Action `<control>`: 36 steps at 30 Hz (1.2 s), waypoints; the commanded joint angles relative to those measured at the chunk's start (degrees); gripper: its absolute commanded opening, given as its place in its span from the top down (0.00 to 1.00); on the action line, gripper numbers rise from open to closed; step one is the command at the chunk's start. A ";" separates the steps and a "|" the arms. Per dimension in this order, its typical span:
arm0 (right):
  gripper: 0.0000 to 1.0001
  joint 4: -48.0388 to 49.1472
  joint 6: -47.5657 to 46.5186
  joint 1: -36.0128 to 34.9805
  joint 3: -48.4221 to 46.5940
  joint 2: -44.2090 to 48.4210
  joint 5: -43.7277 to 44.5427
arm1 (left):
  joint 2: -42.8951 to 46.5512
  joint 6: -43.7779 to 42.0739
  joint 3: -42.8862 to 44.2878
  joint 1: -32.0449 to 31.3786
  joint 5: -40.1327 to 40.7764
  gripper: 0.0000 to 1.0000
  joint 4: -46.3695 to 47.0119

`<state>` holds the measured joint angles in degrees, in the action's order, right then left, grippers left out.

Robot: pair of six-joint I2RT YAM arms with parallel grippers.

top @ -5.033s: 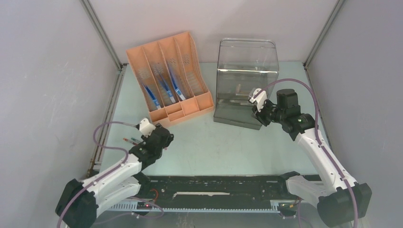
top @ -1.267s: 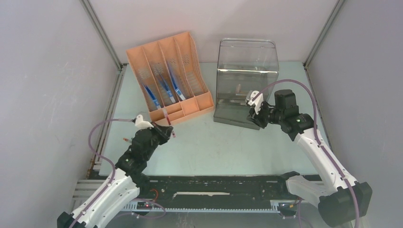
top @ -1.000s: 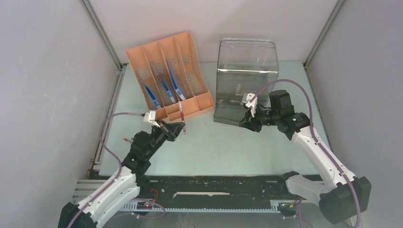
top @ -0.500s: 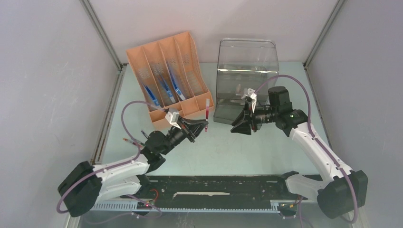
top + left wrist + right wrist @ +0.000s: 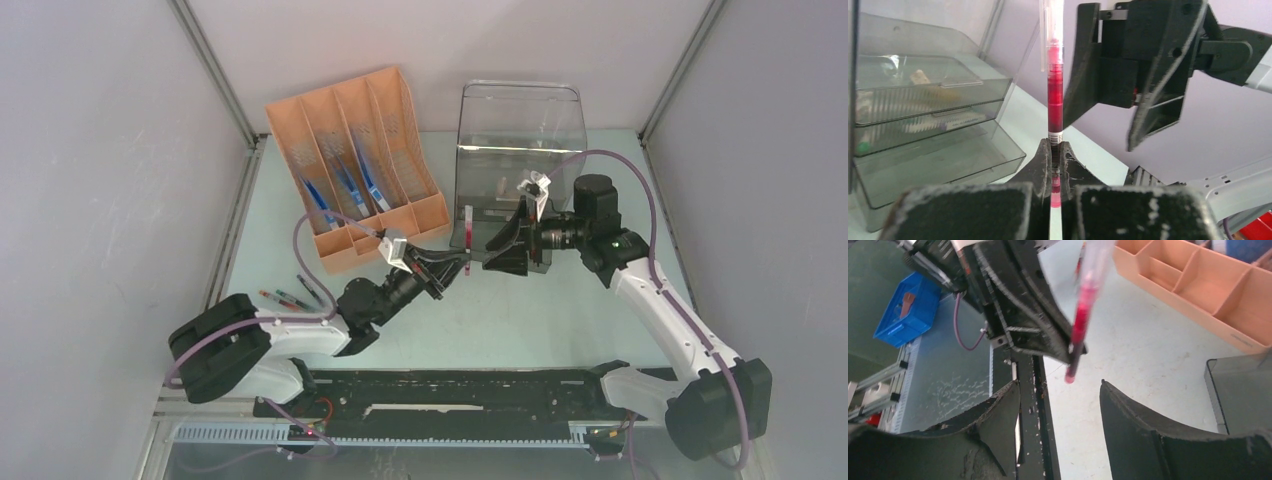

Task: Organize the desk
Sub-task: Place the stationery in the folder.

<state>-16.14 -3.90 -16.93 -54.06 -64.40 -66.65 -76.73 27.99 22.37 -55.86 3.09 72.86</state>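
Observation:
My left gripper (image 5: pixel 462 266) is shut on the lower end of a red pen (image 5: pixel 467 228) and holds it upright above the pale mint-green desk (image 5: pixel 560 310). In the left wrist view the pen (image 5: pixel 1055 100) rises from between the closed jaws of that gripper (image 5: pixel 1055 156). My right gripper (image 5: pixel 493 252) faces it from the right, open, with its fingers (image 5: pixel 1082 70) close beside the pen. In the right wrist view the pen (image 5: pixel 1083 322) hangs just beyond the gap of the right gripper (image 5: pixel 1060 386), with nothing between the fingers.
An orange slotted organizer (image 5: pixel 355 160) with blue items stands at the back left. Directly behind the grippers is a clear drawer unit (image 5: pixel 515 170). Several loose pens (image 5: pixel 295 297) lie on the desk at the left. A black rail (image 5: pixel 450 395) runs along the front edge.
The left arm has swung right, carrying the red pen from near the organizer to in front of the drawer unit. The right gripper has opened wide and turned toward the pen.

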 commanded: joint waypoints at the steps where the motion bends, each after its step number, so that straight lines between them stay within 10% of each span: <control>1: 0.33 8.73 11.54 0.56 1.72 1.09 7.13 | -2.22 -0.44 2.34 -3.10 3.97 1.00 6.89; 20: 0.57 17.77 17.86 -2.22 6.34 2.81 10.07 | -5.54 0.63 4.35 -8.19 6.29 0.97 7.21; 27: 0.97 16.85 15.46 -2.81 6.37 2.89 10.62 | -4.67 1.50 2.83 -8.24 7.75 0.67 7.00; 36: 1.00 -1.15 -9.38 -2.91 2.49 4.26 14.77 | 3.17 -3.49 -5.92 -8.22 13.55 0.22 3.97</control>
<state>-7.92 1.93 -19.55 -48.42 -62.35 -55.40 -78.70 28.86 20.32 -63.79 12.64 76.90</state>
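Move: The red marker stands roughly upright in the left fingers, its middle about 3 cm above that hand's point and 1 cm ahead. The open right gripper waits some 4 cm to the left hand's right, 3 cm back and 2 cm higher. From the right hand the marker's middle is about 4 cm ahead, 4 cm left and 1 cm up; the open bottom drawer is roughly 13 cm ahead, 6 cm right and 17 cm below, and the orange organiser's front row 15 cm ahead, 22 cm left and 15 cm below. The red marker changes hands in mid-air: the left hand carries it about 4 cm right and back into the right gripper, which edges some 2 cm forward, turning about 10 degrees clockwise, and shuts on the barrel above the left fingers. The left fingers open as the right ones close, then that hand draws about 2 cm left and a little down, while the right, holding the marker, sinks some 2 cm. ##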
